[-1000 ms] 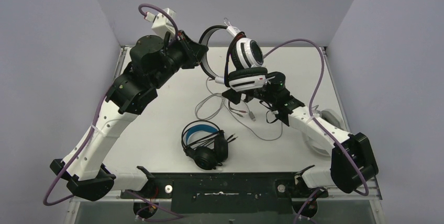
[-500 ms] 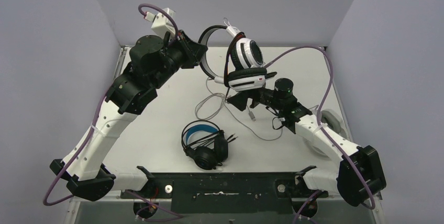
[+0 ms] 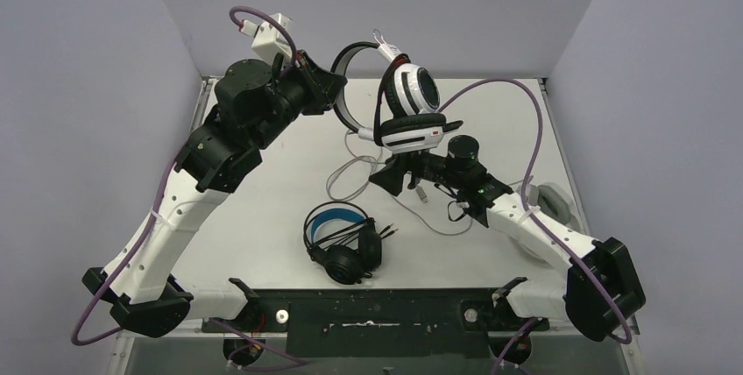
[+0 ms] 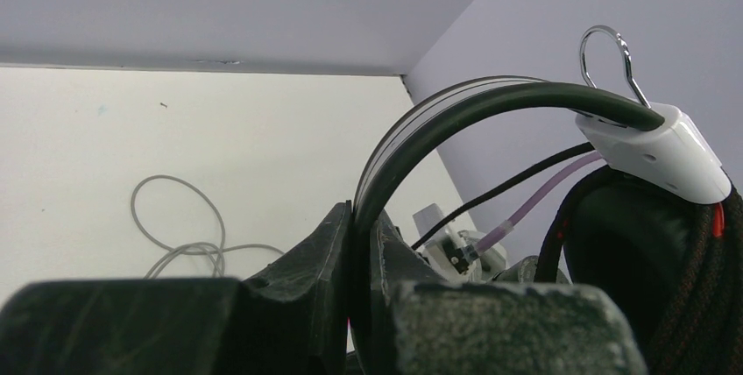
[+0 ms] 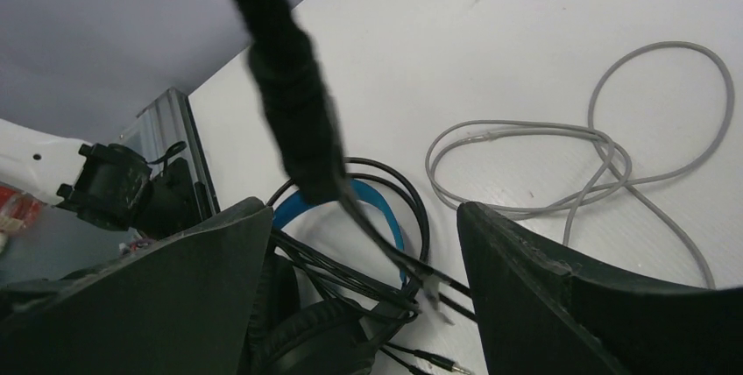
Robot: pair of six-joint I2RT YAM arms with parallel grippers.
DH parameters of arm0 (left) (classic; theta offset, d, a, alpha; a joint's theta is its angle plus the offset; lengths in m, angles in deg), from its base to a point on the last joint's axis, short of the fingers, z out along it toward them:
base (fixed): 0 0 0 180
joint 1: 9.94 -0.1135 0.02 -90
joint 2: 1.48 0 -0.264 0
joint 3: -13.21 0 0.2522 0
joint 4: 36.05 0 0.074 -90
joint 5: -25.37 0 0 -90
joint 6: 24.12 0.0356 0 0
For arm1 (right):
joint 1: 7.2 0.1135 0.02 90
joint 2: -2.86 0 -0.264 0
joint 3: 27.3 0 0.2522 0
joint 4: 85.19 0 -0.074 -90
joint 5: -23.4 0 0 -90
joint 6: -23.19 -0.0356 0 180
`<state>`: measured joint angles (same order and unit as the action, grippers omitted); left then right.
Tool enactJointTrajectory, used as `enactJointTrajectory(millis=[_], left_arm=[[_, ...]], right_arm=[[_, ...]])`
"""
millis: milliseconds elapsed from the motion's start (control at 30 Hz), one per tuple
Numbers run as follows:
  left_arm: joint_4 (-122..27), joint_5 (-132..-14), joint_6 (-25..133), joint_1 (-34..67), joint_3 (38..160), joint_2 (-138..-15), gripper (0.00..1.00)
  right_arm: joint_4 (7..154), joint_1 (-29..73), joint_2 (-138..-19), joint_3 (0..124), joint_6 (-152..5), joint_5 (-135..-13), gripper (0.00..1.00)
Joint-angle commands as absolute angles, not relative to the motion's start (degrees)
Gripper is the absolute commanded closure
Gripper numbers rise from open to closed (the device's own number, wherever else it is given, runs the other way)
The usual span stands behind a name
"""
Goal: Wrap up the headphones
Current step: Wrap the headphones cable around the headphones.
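Observation:
My left gripper (image 3: 338, 88) is shut on the dark headband (image 4: 456, 108) of a white and black headset (image 3: 412, 99), holding it high over the back of the table. Its ear cups hang to the right, with a thick braided cable (image 5: 280, 60) dangling from them. My right gripper (image 3: 396, 173) is open just below the cups, and the tip of that cable hangs between its fingers (image 5: 561, 287) without being pinched. A black headset with a blue-lined headband (image 3: 343, 239) lies near the front, its black cable bunched on it.
A pale grey cable (image 3: 350, 173) lies in loose loops on the table beneath the raised headset. A white rounded object (image 3: 550, 200) sits at the right edge, partly hidden behind my right arm. Grey walls close in the back and both sides.
My right arm has swung its wrist and moved its gripper a little forward under the hanging ear cups. The left arm and the raised headset have stayed put.

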<state>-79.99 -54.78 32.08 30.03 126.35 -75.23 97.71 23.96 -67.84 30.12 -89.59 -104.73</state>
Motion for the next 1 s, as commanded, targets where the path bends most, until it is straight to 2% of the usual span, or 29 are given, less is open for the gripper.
enactJointTrajectory(millis=[0, 133, 433, 633, 800, 933, 967], left_arm=[[-70.97, -55.20, 29.74, 29.73, 129.51, -71.84, 1.00], [-71.00, -55.31, 29.78, 29.70, 129.53, -71.37, 1.00], [-70.63, -55.31, 29.58, 29.52, 128.76, -70.61, 1.00], [-70.65, -54.28, 30.22, 29.13, 128.60, -70.08, 1.00], [-70.21, -49.26, 29.87, 28.82, 127.70, -69.61, 1.00], [-67.18, -40.26, 28.46, 28.66, 125.19, -69.24, 1.00], [-65.92, -38.41, 28.52, 28.65, 124.69, -69.24, 1.00]], right_arm=[[101.06, 25.78, -69.91, 33.13, -85.94, -102.96, 0.25], [102.50, 26.55, -71.98, 33.75, -86.46, -104.57, 0.35], [105.87, 27.08, -74.93, 34.38, -88.20, -106.14, 0.43], [106.22, 27.06, -76.38, 34.75, -88.37, -106.81, 0.54], [107.50, 27.14, -76.60, 33.21, -90.39, -106.68, 0.73], [110.43, 27.77, -77.56, 31.29, -93.41, -106.85, 0.98], [110.59, 28.15, -77.71, 30.95, -93.88, -106.77, 1.00]])
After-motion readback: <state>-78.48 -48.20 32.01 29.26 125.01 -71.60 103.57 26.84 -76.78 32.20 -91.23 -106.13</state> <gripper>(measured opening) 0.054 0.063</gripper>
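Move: The headphones cable hangs loose some 3 cm to the left of the right hand and about 2 cm below it, level with it in reach. The white ear cups are about 8 cm ahead, 5 cm right and 15 cm up; down on the table lie the black headphones, some 9 cm left and 3 cm back, and the grey cable, about 15 cm ahead and 7 cm left. From the left hand the headphones cable is about 5 cm back, 6 cm right and 25 cm down. Left and down goes the right hand, about 3 cm over and 2 cm lower, bringing its open fingers around the hanging headphones cable; they narrow on the way and then shut, pinching it near its splitter. The left hand keeps its grip on the white headband, rises about 2 cm, then shifts 3 cm left with a slight counter-clockwise turn. ##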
